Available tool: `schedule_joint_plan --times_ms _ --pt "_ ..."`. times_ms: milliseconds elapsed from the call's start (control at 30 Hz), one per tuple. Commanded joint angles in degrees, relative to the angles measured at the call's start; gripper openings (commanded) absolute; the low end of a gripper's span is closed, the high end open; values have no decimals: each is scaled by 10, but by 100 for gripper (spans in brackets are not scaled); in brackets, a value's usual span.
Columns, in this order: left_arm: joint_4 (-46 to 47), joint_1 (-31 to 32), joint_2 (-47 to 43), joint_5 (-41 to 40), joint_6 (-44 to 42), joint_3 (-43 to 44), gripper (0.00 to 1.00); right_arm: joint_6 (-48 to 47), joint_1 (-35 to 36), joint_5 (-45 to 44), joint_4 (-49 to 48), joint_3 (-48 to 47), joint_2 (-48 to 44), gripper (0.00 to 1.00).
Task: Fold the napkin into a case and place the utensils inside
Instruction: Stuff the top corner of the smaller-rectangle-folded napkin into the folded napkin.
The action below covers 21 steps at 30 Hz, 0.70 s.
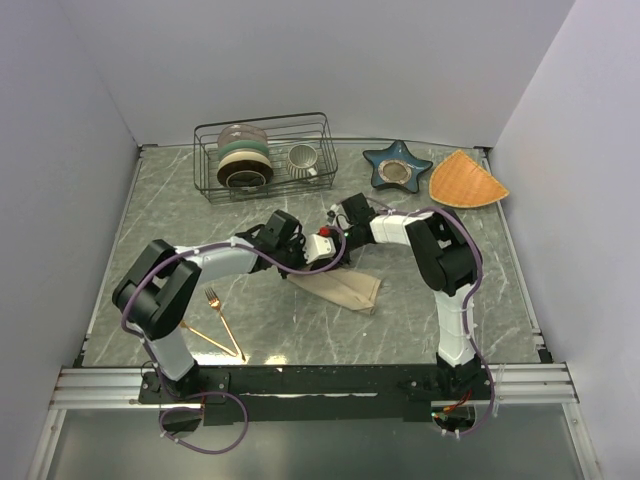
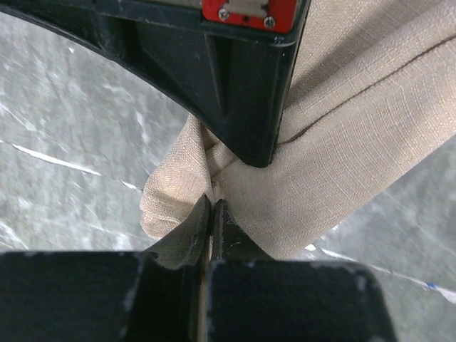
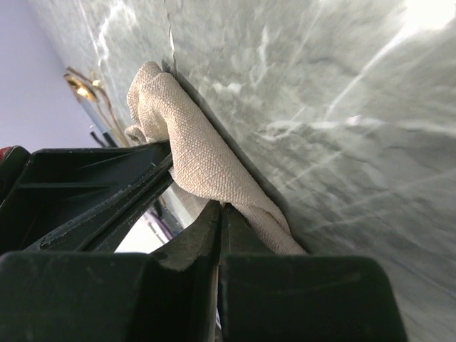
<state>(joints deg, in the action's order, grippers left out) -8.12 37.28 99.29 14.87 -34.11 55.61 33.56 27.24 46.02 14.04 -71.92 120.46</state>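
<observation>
The beige napkin (image 1: 347, 288) lies bunched into a long, loosely folded strip in the middle of the table, and its upper left end is lifted. Both grippers meet at that end. My left gripper (image 1: 318, 262) is shut on a fold of the napkin (image 2: 342, 157), its jaws pressed together on the cloth (image 2: 211, 203). My right gripper (image 1: 336, 252) is also shut on the napkin (image 3: 192, 142), pinching its edge (image 3: 221, 208). The gold fork (image 1: 222, 318) and gold spoon (image 1: 208, 338) lie crossed near the front left. They show as a gold glint (image 3: 89, 89) in the right wrist view.
A wire dish rack (image 1: 265, 155) with bowls and a cup stands at the back. A blue star-shaped dish (image 1: 396, 166) and an orange wedge mat (image 1: 466, 180) sit at the back right. Walls close in the table's left, right and far sides.
</observation>
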Motion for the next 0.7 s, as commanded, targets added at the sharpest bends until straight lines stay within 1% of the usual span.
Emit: schedule_joint_plan --times_ms 0,100,167,233,267,367,433,667 --pt "-57 3 -33 22 -7 -30 1 19 33 -8 -19 41 -8 0" --pt "-58 3 -37 19 -5 -40 1 15 34 0 -17 32 -15 0" --pt "-56 2 -31 19 -3 -41 1 -4 30 -3 3 14 -17 0" --pt "-56 1 -27 22 1 -39 1 -15 25 -3 16 7 -24 9" --pt "-56 1 -22 25 2 -38 1 -26 24 -5 27 4 -26 17" --pt "-60 1 -12 31 6 -28 1 -38 23 -8 43 11 -37 31" --pt "-59 1 -11 32 6 -24 1 -41 23 -8 48 17 -44 35" --pt "-59 -2 -3 36 11 -17 1 -43 30 -5 47 32 -44 36"
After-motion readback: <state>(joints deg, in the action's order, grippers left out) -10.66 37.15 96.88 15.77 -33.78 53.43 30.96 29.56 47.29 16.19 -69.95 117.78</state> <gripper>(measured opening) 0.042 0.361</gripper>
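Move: Both hands already hold the folded napkin low over the table: the left pinches its left end, the right the cloth at its far edge. The napkin's middle lies about 10 cm right of the left hand and 4 cm back, and from the right hand some 4 cm back and 2 cm to the right, 1 to 2 cm below both. From the left hand the fork lies about 15 cm left and 12 cm back, the spoon about 20 cm left and 15 cm back. With both grippers still shut on the cloth, the two hands draw the napkin together about 2 cm back towards the base and 1 cm to the left, almost level, and then the left hand stays put and keeps its pinch on the left end. The right hand then opens its fingers to about a third, letting go of the cloth strip while staying around it, and rises about 1 cm as it eases nearly another centimetre back. ##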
